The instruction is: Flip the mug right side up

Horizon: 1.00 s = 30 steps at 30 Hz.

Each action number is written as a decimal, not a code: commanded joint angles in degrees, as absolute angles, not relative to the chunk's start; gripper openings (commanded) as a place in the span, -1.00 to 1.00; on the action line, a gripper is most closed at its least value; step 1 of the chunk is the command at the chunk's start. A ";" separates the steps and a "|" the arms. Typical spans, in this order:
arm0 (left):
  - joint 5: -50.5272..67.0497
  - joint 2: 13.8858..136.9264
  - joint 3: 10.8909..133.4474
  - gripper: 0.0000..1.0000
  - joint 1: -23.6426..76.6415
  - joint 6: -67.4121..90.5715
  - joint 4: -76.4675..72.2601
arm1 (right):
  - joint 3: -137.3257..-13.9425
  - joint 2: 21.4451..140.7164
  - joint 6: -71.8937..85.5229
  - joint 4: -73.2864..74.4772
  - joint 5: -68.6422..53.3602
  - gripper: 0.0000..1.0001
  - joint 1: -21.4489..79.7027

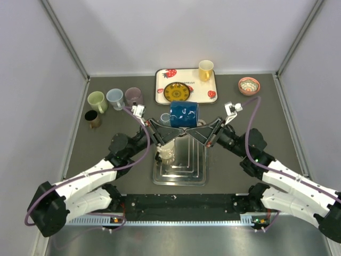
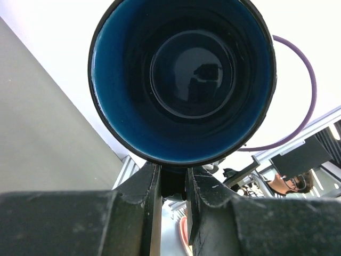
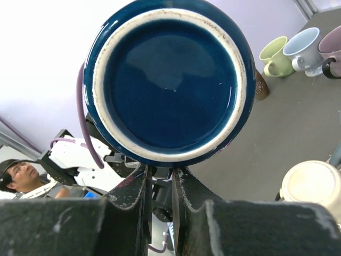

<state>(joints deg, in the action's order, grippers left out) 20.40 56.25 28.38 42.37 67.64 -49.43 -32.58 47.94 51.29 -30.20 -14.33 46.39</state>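
The dark blue mug (image 1: 184,113) hangs on its side in mid-air over the metal rack, between both arms. In the left wrist view its open mouth (image 2: 184,80) faces the camera. In the right wrist view I look at its base (image 3: 170,80). My left gripper (image 1: 171,131) reaches in from the left. Its jaws (image 2: 173,178) are shut on a dark part under the rim, which looks like the handle. My right gripper (image 1: 196,131) comes in from the right, shut (image 3: 160,176) at the mug's lower edge.
A metal rack (image 1: 184,170) below holds an upside-down cream cup (image 1: 166,153). Green (image 1: 97,101), pale blue (image 1: 114,97) and mauve (image 1: 134,96) mugs and a dark cup (image 1: 93,118) stand back left. A strawberry tray (image 1: 162,80) carries a yellow mug (image 1: 205,69). A small bowl (image 1: 249,85) sits back right.
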 commanded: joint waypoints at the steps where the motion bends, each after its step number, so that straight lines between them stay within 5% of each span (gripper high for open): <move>1: 17.14 52.83 31.64 -1.00 42.36 65.40 -51.17 | -34.89 47.55 45.44 -24.61 -17.93 -0.82 47.02; 10: 15.03 48.69 32.26 -1.00 42.45 56.87 -40.52 | -37.09 47.81 45.00 -22.94 -18.19 -0.37 47.02; 17: 12.66 47.29 29.79 -1.00 42.54 55.55 -39.65 | -38.49 48.16 44.65 -21.62 -18.81 -0.31 47.02; 30: -14.39 37.35 45.95 -1.00 42.10 27.28 1.73 | -38.14 40.35 39.47 -6.25 -15.82 -0.22 47.11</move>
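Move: Held on its side by its handle between both hands' fingertips, the blue mug has its middle about 3 cm ahead of and 5 cm above either hand. The left hand's way leads towards the upright mugs, some 28 cm lower: the pink one about 38 cm ahead and 27 cm left, the light-blue one 10 cm left of that, the brown one 26 cm ahead and 45 cm left. The upside-down cream mug stands 8 cm ahead, 8 cm left, equally low. Opening its fingers, the right hand lets go of the handle while both hands sink about 3 cm, then edges back a little. The left hand keeps its pinch on the handle and carries the blue mug away, about 7 cm left and 4 cm forward, faster towards the end, turning roughly 25 degrees counter-clockwise as its fingertips level off from their upward slant. ##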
